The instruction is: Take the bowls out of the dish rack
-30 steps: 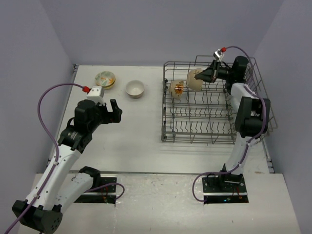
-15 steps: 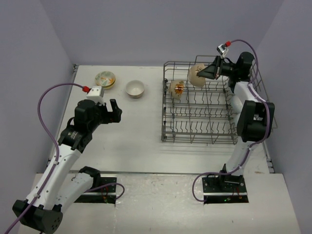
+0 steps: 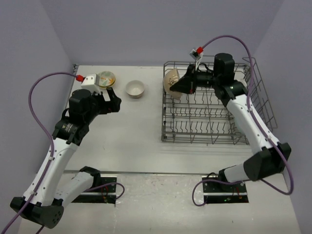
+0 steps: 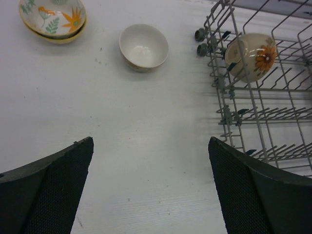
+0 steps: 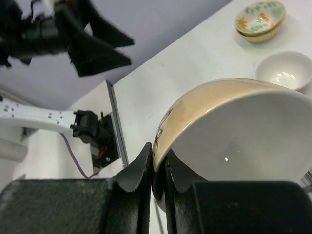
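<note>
My right gripper is shut on the rim of a cream bowl, lifted and tilted over the far left corner of the grey wire dish rack. In the right wrist view the fingertips pinch that bowl's wall, beige outside and white inside. Just below it, a bowl with an orange flower stands on edge in the rack. My left gripper hangs open over the table, and its gap holds nothing.
A plain white bowl sits upright on the table left of the rack. Farther left, two floral bowls are stacked near the back edge. Walls close in the table's back and sides.
The right arm has swung the cream bowl leftward from the rack's far middle to its far left corner. The left arm has risen a little, still open.
</note>
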Tool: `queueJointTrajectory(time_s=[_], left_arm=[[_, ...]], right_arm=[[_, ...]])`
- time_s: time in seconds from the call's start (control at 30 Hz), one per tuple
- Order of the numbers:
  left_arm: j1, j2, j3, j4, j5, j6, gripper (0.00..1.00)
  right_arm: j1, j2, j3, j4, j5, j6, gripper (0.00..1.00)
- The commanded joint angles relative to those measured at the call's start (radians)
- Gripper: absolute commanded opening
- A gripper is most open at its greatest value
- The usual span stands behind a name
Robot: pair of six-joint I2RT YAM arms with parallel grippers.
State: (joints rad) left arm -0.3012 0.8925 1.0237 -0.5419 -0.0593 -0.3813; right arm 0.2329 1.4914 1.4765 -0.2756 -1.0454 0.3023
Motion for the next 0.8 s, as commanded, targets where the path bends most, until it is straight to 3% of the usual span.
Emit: queueJointTrajectory(time_s=[0.0, 0.23, 0.37, 0.63, 0.77], left_arm=[[0.010, 0.019, 0.155, -0.032, -0.008, -0.033, 1.00], [0.008, 0.138, 0.425, -0.099, 0.088, -0.037, 1.00], [0.005, 0.187, 0.487, -0.099, 0.163, -0.065, 1.00], [-0.012, 0.290, 0.561, -0.147, 0.213, -0.042, 1.00], [-0.026, 0.402, 0.674, -0.263, 0.193, -0.001, 1.00]], right_arm=[[0.136, -0.166, -0.016, -0.123, 0.259, -0.236, 0.00], [0.394, -0.264, -0.009, -0.298, 0.735, -0.410, 0.00], [0.542, -0.302, -0.010, -0.356, 0.964, -0.474, 0.00], [0.720, -0.283, 0.022, -0.459, 1.229, -0.615, 0.00], [0.781, -0.263, 0.022, -0.478, 1.373, -0.683, 0.00]])
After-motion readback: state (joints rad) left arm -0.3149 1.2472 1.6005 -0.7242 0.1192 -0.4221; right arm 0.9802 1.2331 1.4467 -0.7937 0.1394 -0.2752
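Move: From the left gripper, empty and open, the bowl held by the right gripper is about 25 cm to the right, 6 cm ahead and 9 cm higher. The white bowl on the table is some 22 cm ahead, 7 cm right and 24 cm below. From the right gripper, its held bowl's middle is about 4 cm ahead and 3 cm left; the open left gripper is roughly 27 cm left, 4 cm back and 8 cm lower. Draw the right gripper back about 11 cm, keeping its pinch on the bowl's rim; let it rise slightly, then sink to about 5 cm below its start while the fingers swing from pointing left towards forward-left and tip down. Meanwhile lift the open left gripper some 13 cm, then ease it down about 3 cm, drifting right and forward towards the held bowl. ##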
